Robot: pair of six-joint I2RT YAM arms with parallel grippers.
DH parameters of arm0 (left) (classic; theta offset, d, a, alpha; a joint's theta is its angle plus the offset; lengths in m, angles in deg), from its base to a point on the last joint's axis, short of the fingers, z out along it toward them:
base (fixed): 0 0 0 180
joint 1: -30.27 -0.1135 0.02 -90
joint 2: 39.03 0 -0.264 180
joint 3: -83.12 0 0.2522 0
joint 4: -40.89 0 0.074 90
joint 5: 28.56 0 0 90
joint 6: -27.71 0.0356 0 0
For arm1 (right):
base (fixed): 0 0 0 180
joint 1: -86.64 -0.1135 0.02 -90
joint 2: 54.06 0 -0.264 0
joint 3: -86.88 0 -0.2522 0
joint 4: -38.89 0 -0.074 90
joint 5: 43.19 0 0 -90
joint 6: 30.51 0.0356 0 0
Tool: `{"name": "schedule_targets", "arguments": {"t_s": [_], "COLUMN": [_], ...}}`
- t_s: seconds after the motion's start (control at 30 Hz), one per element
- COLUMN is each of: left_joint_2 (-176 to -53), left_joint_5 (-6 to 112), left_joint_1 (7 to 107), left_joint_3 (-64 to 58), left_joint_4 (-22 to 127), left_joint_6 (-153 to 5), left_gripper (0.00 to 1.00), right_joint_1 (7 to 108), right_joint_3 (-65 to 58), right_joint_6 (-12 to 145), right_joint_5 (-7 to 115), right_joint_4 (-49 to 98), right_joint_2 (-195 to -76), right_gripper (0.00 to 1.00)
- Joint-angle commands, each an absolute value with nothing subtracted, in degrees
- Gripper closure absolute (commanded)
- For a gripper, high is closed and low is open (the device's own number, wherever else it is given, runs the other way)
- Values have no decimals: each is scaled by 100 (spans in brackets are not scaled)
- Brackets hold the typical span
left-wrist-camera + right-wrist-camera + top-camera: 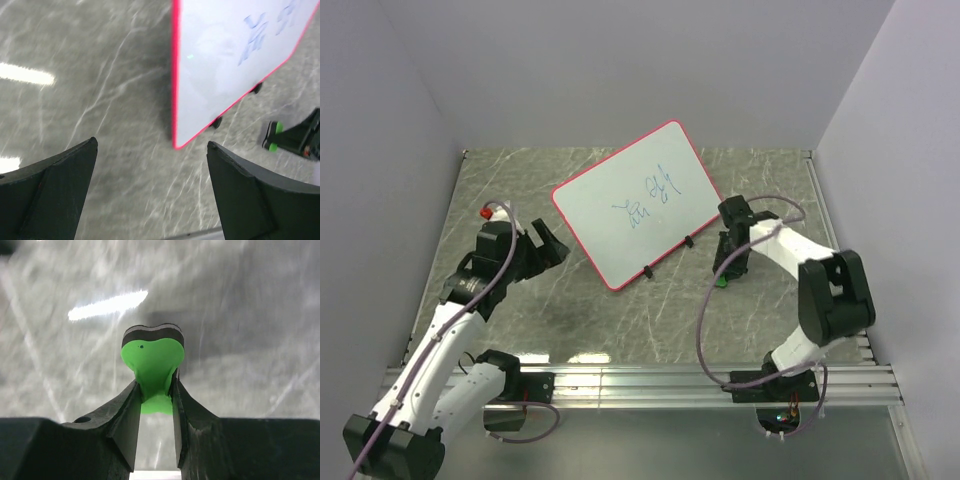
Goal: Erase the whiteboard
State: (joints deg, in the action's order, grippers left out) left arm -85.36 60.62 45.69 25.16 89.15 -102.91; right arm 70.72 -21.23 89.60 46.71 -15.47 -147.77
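The whiteboard (620,225) lies tilted at the table's middle, pink-red rimmed, with blue scribbles (648,200) and two black clips (688,241) on its near long edge. In the left wrist view the whiteboard (220,65) fills the upper right. My right gripper (725,270) sits just right of the board's near right corner, shut on a small green eraser (152,357) with a dark felt layer; its fingers squeeze the foam at my right gripper (154,385). The eraser (272,136) shows green beside the board. My left gripper (552,247) stands open left of the board, with nothing between its fingers (151,142).
A grey marble-patterned tabletop (510,190) is boxed in by lilac walls at the back and both sides. An aluminium rail (650,380) runs along the near edge by the arm bases, and another rail (817,200) runs along the right side.
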Motion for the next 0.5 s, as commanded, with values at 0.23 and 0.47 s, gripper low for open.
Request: {"name": "schedule_targets", "arguments": {"t_s": [0.23, 0.47], "left_joint_2": [-9474, -10608], "left_joint_5": [5573, 5187], "left_joint_1": [4583, 4574], "left_joint_3": [3147, 3183], "left_joint_4": [5757, 4456], "left_joint_6": [-9780, -9788], "left_gripper": [5, 7], "right_joint_1": [7021, 7021], "right_joint_3": [-2364, -2425], "right_joint_6": [9228, 9245], "right_joint_5": [5147, 5190], "right_joint_4": [-2372, -2971], "right_joint_2": [-12589, -11612], "right_gripper": [100, 100]}}
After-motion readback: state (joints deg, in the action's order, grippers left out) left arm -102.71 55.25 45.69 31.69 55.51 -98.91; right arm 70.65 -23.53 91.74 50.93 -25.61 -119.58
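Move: The right hand, already holding the green eraser just off the table, has the whiteboard's middle about 18 cm ahead and 18 cm to its left, a few centimetres below. The blue writing is about 19 cm ahead and 16 cm left; the nearer clip is 9 cm ahead and 7 cm left. From the left hand the whiteboard's middle lies roughly 17 cm ahead, 16 cm right and 17 cm below, its near corner 1 cm ahead and 9 cm right. Still pinching the green eraser, the right hand climbs about 11 cm and draws back some 4 cm, away from the whiteboard, its fingertips swinging outward by about 15 degrees. Meanwhile the left hand, wide open and touching nothing, reaches forward and somewhat right towards the whiteboard's left edge, sinking slightly as its fingers tip up a little. ##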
